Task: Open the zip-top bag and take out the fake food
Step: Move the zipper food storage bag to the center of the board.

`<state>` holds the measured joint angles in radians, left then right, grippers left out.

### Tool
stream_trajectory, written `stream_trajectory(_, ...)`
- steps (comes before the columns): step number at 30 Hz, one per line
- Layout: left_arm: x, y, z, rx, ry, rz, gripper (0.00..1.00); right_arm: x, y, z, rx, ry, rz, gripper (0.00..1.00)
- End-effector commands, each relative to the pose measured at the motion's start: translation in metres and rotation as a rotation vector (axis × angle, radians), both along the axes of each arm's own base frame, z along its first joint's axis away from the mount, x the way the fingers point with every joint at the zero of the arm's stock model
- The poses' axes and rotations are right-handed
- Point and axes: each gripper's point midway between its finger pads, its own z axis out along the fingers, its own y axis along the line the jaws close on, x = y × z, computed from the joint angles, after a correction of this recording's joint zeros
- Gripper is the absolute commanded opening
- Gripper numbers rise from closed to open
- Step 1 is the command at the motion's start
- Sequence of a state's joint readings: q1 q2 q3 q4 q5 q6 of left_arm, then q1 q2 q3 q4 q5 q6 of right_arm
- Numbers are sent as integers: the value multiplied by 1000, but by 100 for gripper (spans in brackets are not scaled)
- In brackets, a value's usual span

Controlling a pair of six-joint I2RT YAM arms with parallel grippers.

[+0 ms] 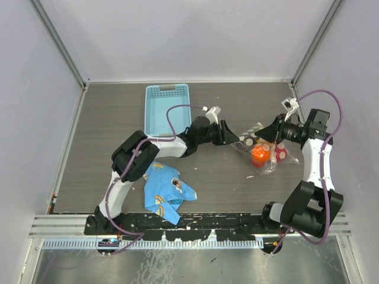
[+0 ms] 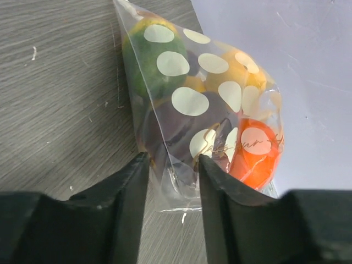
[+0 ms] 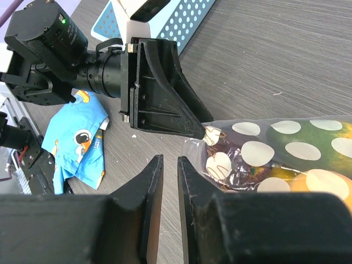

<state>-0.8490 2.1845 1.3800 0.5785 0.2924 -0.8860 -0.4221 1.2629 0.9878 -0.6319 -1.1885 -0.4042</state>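
The zip-top bag (image 1: 265,155), clear with white dots, lies on the table right of centre. It holds the fake food: an orange piece (image 1: 259,155), and in the left wrist view green (image 2: 146,66), dark purple (image 2: 187,126) and orange (image 2: 256,154) pieces. My left gripper (image 1: 230,135) is open, its jaws (image 2: 173,159) either side of a thin corner of the bag (image 2: 209,99) without pinching it. My right gripper (image 1: 273,135) hovers over the bag's far side. Its jaws (image 3: 170,159) stand a narrow slit apart with nothing between them, the bag (image 3: 275,154) just to their right.
A light blue slotted basket (image 1: 167,109) stands at the back, left of centre. A blue cartoon-print cloth (image 1: 166,189) lies crumpled near the front edge by the left arm's base, and also shows in the right wrist view (image 3: 77,137). Grey walls enclose the table.
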Motion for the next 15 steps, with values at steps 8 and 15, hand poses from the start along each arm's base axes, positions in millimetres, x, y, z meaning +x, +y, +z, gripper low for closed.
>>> stream_trajectory(8,-22,3,41,-72,-59,-72,0,1,1,11,-17,-57,17,24)
stream_trajectory(15,-40,66,22,76,-40,70,0,-4,0,8,-52,-65,25,28)
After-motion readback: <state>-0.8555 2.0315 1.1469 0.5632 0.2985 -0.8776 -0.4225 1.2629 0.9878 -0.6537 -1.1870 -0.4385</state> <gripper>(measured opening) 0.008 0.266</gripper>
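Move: The zipper bag's middle lies about 10 cm to the left hand's right, some 4 cm back and slightly below it, with the bag's left end already between its open fingers. From that hand the blue basket is roughly 28 cm left and 12 cm ahead, and the blue cloth about 26 cm left and 19 cm back. From the right hand, the bag's middle is some 4 cm back, 3 cm right and 13 cm below. The left fingers shut on the bag's left end, then drag it back and left about 5 cm. ##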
